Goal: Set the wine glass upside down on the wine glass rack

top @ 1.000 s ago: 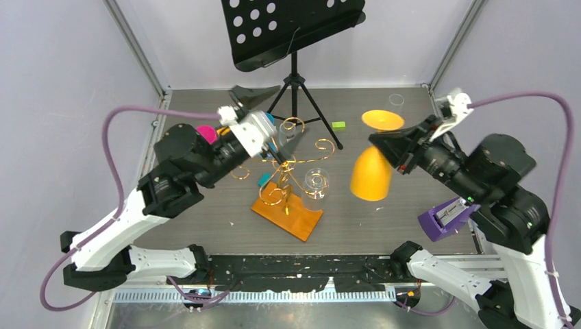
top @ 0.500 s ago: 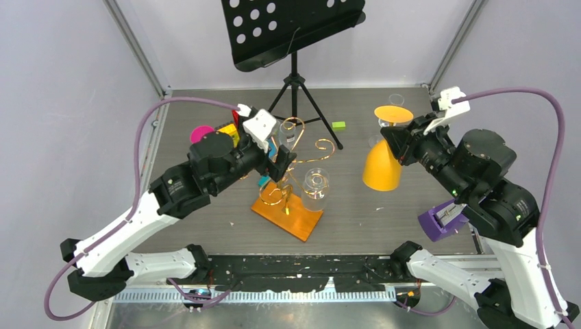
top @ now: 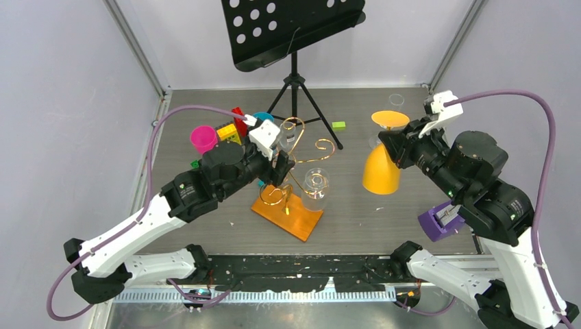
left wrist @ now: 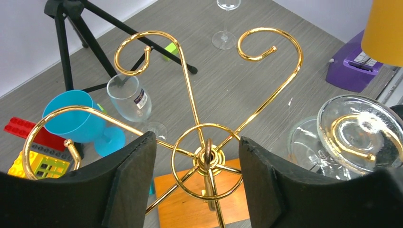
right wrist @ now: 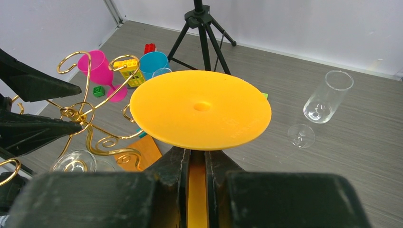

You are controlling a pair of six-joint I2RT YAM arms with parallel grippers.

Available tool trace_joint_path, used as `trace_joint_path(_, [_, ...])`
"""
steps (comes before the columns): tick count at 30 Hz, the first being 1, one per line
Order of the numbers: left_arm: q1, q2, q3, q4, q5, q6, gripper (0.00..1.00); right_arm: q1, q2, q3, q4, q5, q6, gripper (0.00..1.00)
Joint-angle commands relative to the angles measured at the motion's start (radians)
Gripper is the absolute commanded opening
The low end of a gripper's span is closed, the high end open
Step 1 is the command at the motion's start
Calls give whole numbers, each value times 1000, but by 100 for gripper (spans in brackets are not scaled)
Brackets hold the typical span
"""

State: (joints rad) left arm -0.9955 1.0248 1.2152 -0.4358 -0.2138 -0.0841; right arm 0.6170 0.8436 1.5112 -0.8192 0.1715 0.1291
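Note:
The wine glass (top: 381,173) is orange and hangs upside down, foot (right wrist: 200,109) uppermost, right of the rack. My right gripper (top: 393,142) is shut on its stem (right wrist: 197,166). The wine glass rack (top: 288,214) is gold wire on an orange base, mid-table. A clear glass (top: 316,185) hangs inverted from one of its arms. My left gripper (top: 283,164) hovers at the rack's top. Its open jaws stand either side of the central ring (left wrist: 207,154), the right finger (left wrist: 259,180) close to it.
A black music stand (top: 294,31) on a tripod stands behind the rack. A pink cup (top: 203,139), a blue cup (left wrist: 73,118), toy bricks (top: 229,130) and a clear glass (left wrist: 130,97) sit left of it. Another clear glass (right wrist: 328,97) lies back right; a purple block (top: 442,221) sits front right.
My left gripper has swung over the rack's top and its jaws have narrowed around the ring. The right arm has brought the orange glass more upright and slightly back.

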Motion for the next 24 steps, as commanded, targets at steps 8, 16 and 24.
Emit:
trace_joint_path(8, [56,-60,-63,139,42,-40,38,0,-14,-35,72,-3,-22,5])
trace_joint_path(16, [61,-38,-51,173,0,-52,0,0,-52,-106,142,-114,-64,5])
trace_joint_path(24, [61,55,62,126,-143,-110,0,0,-177,-230,289,-438,-122,5])
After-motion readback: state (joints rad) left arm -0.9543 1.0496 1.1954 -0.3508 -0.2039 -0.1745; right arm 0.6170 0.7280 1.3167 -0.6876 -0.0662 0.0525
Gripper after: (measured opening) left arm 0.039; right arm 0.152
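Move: The left hand's open fingers already straddle the gold ring at the rack's top centre, whose middle is about 1 cm ahead, 1 cm right and 1 cm below. From that hand the rack's empty right-hand scroll lies about 8 cm right and 1 cm ahead, and the hanging clear glass about 8 cm right, 3 cm back and 8 cm lower. The right hand holds the yellow wine glass upside down; that scroll lies roughly 12 cm to its left, 1 cm ahead and 9 cm below, the clear glass 12 cm left, 2 cm back, 17 cm below. The left fingers shut from about two-thirds open on the rack's top centre while that hand stays nearly in place, pinching its gold wire, then ease forward about 1.5 cm with a slight roll. The right hand keeps its grip on the upturned yellow glass's stem, first sinking about 2 cm, then swinging some 3 cm left and 2 cm back towards the rack while turning about 15 degrees counter-clockwise. ##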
